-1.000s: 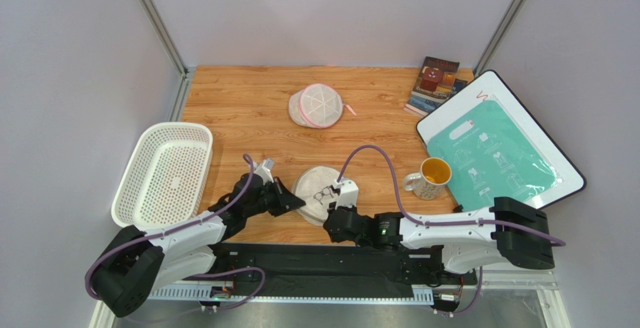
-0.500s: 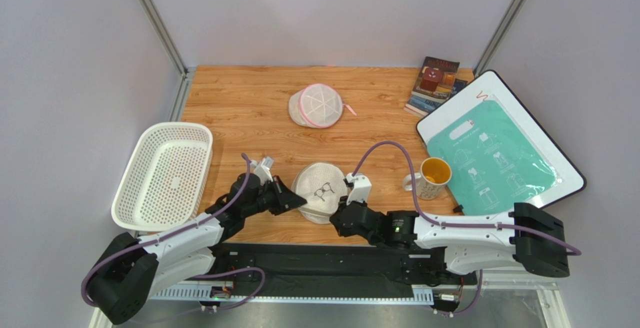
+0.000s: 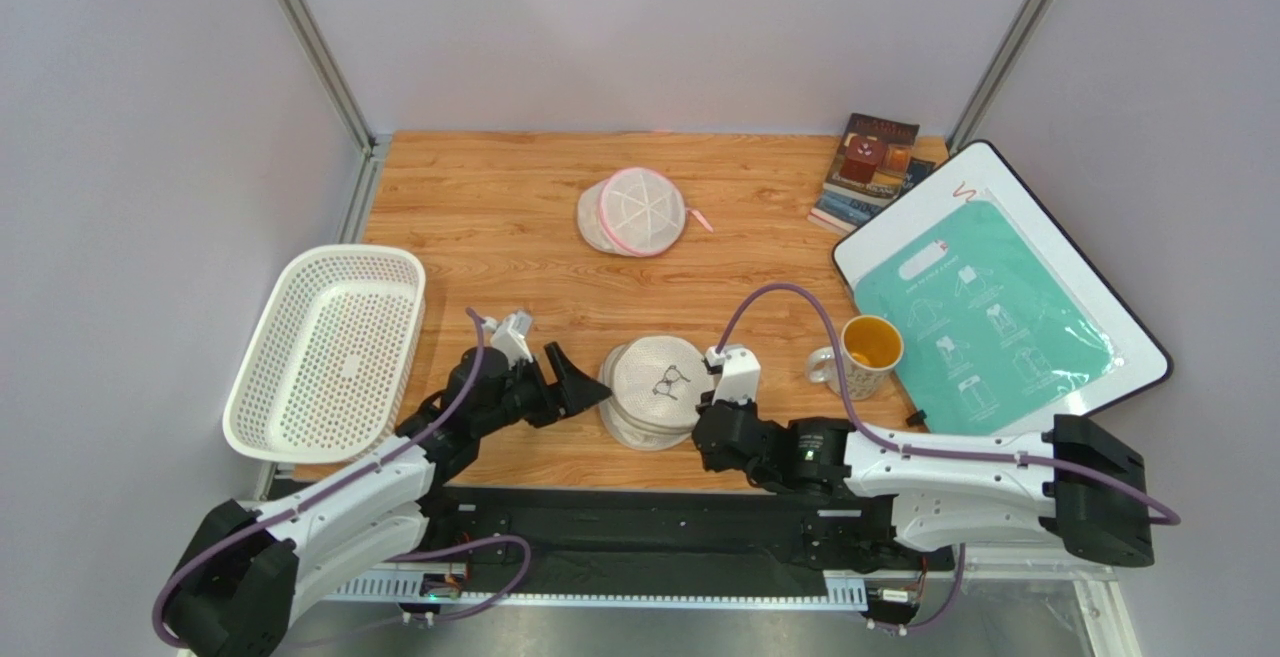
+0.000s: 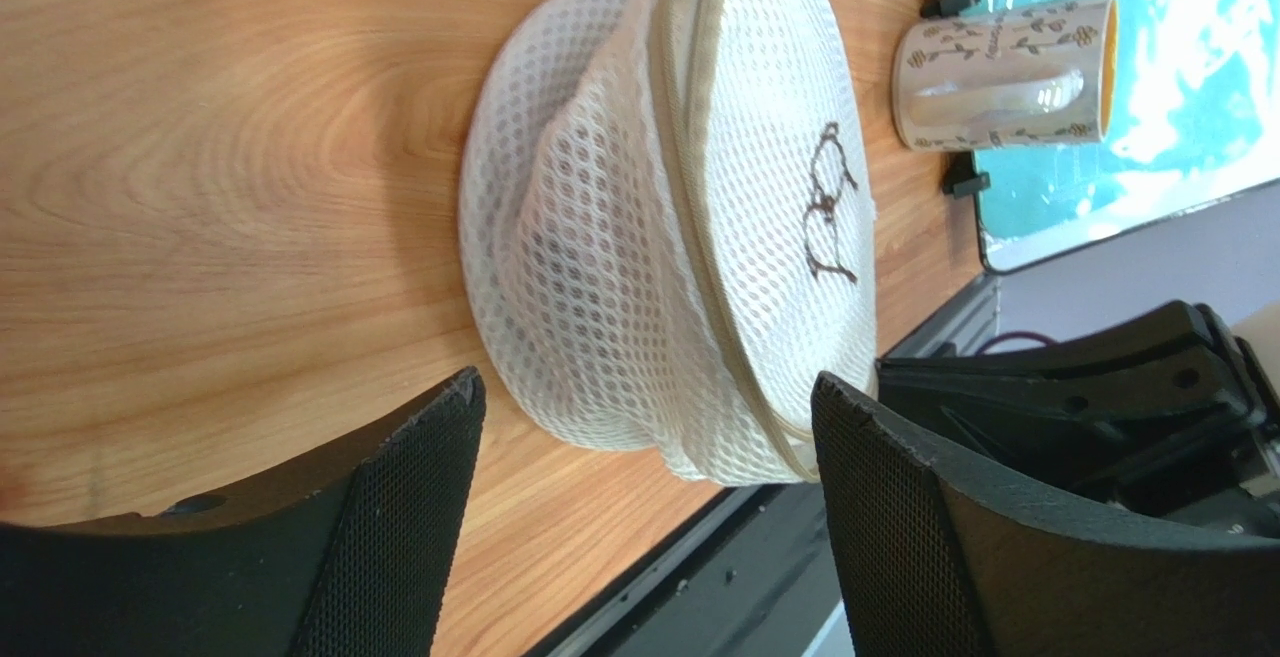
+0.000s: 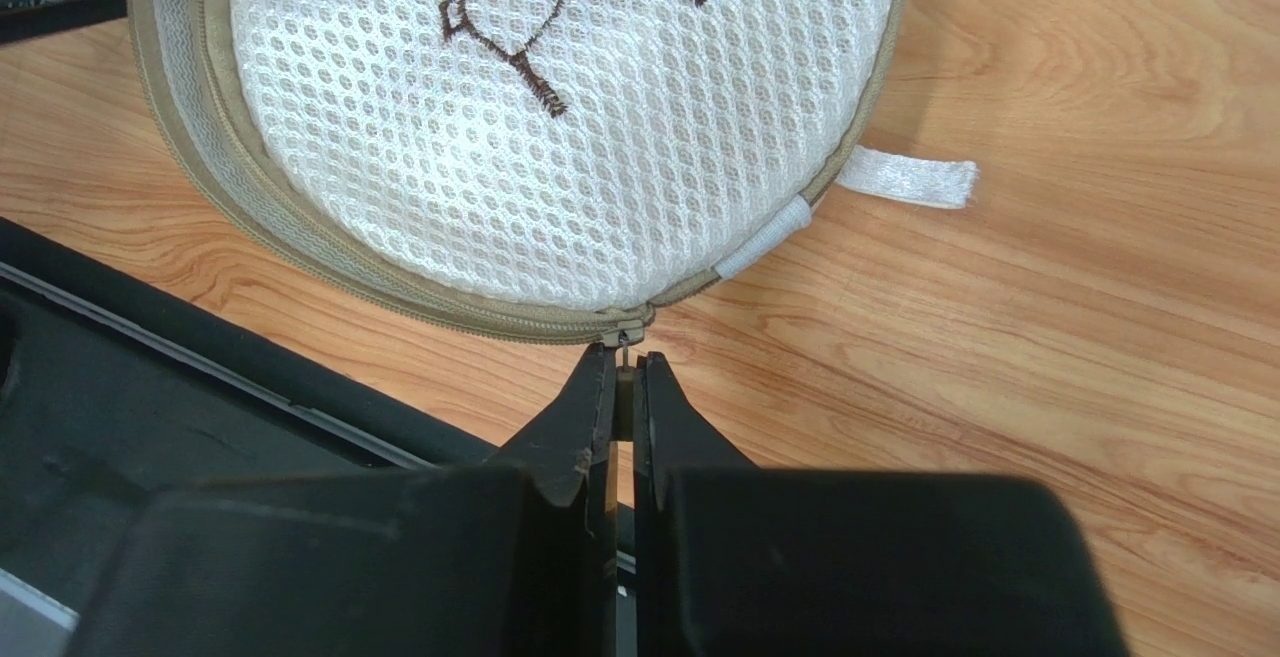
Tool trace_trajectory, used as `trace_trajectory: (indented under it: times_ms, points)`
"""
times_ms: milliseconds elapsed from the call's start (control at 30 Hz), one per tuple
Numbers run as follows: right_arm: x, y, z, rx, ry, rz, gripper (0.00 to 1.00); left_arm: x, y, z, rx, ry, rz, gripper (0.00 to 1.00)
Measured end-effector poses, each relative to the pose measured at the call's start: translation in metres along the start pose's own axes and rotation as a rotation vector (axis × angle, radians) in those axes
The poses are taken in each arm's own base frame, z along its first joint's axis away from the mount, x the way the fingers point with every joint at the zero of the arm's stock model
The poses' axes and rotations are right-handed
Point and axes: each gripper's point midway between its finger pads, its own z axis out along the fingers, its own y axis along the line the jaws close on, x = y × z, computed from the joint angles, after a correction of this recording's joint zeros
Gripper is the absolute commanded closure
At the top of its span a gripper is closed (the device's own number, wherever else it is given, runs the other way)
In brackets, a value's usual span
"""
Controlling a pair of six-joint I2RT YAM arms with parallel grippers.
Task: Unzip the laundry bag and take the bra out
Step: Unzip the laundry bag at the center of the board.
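The laundry bag, a domed beige-white mesh pouch with a dark pictogram, lies near the table's front edge between both arms. In the left wrist view the laundry bag shows its side, with the zip closed along the part of the rim I see. My left gripper is open just left of the bag, its black pads apart with nothing between them. My right gripper is shut on the zip pull at the bag's near rim. The bra is hidden.
A white slotted basket sits at the left. A second round pouch with pink trim lies further back. A yellow-lined mug stands right of the bag, beside a teal-faced board. Books lie at the back right.
My left gripper has let go of the bag's left edge, opened and drawn back a little. The right gripper has moved rightward with the zip pull, and the bag has shifted right.
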Motion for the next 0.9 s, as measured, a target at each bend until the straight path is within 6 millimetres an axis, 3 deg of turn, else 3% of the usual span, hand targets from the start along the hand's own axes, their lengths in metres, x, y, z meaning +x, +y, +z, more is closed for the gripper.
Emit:
trace_trajectory:
  times_ms: [233, 400, 633, 800, 900]
  points:
    - [0.0, -0.004, -0.004, 0.001, 0.002, -0.033, 1.0, -0.006, 0.018, 0.007, -0.081, 0.006, 0.013, 0.34]
    - [0.001, -0.005, -0.004, 0.002, 0.006, -0.039, 1.0, -0.016, 0.016, 0.016, -0.098, 0.009, 0.03, 0.41]
    - [0.006, -0.01, -0.002, 0.011, 0.017, -0.047, 0.99, -0.019, 0.016, 0.021, -0.101, 0.02, 0.045, 0.68]
    - [0.008, -0.009, -0.003, 0.008, 0.025, -0.051, 0.77, -0.016, 0.016, 0.025, -0.085, 0.037, 0.05, 0.81]
    - [0.01, -0.01, -0.003, 0.008, 0.036, -0.056, 0.46, -0.013, 0.016, 0.029, -0.075, 0.057, 0.046, 0.9]
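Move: The laundry bag's middle lies about 8 cm to the right of the open left hand, 1 cm ahead and 4 cm below. From the right hand, whose shut tips still hold the zip pull, the bag's middle is some 5 cm ahead, 5 cm left and 3 cm below. From the left hand, the pink-rimmed bag is about 22 cm ahead and 7 cm right; from the right hand, the mug is 8 cm ahead and 20 cm right. The left hand swings in to the laundry bag's unzipped edge, going about 3 cm forward and sinking some 2 cm with a small sway left and back right, while its wide-open fingers close almost shut and pinch the zip tape at the near-left rim. The right hand first keeps its grip on the zip pull, easing about 1 cm to the right and slightly down, then opens its fingers partway at the end and lets go of the pull. ##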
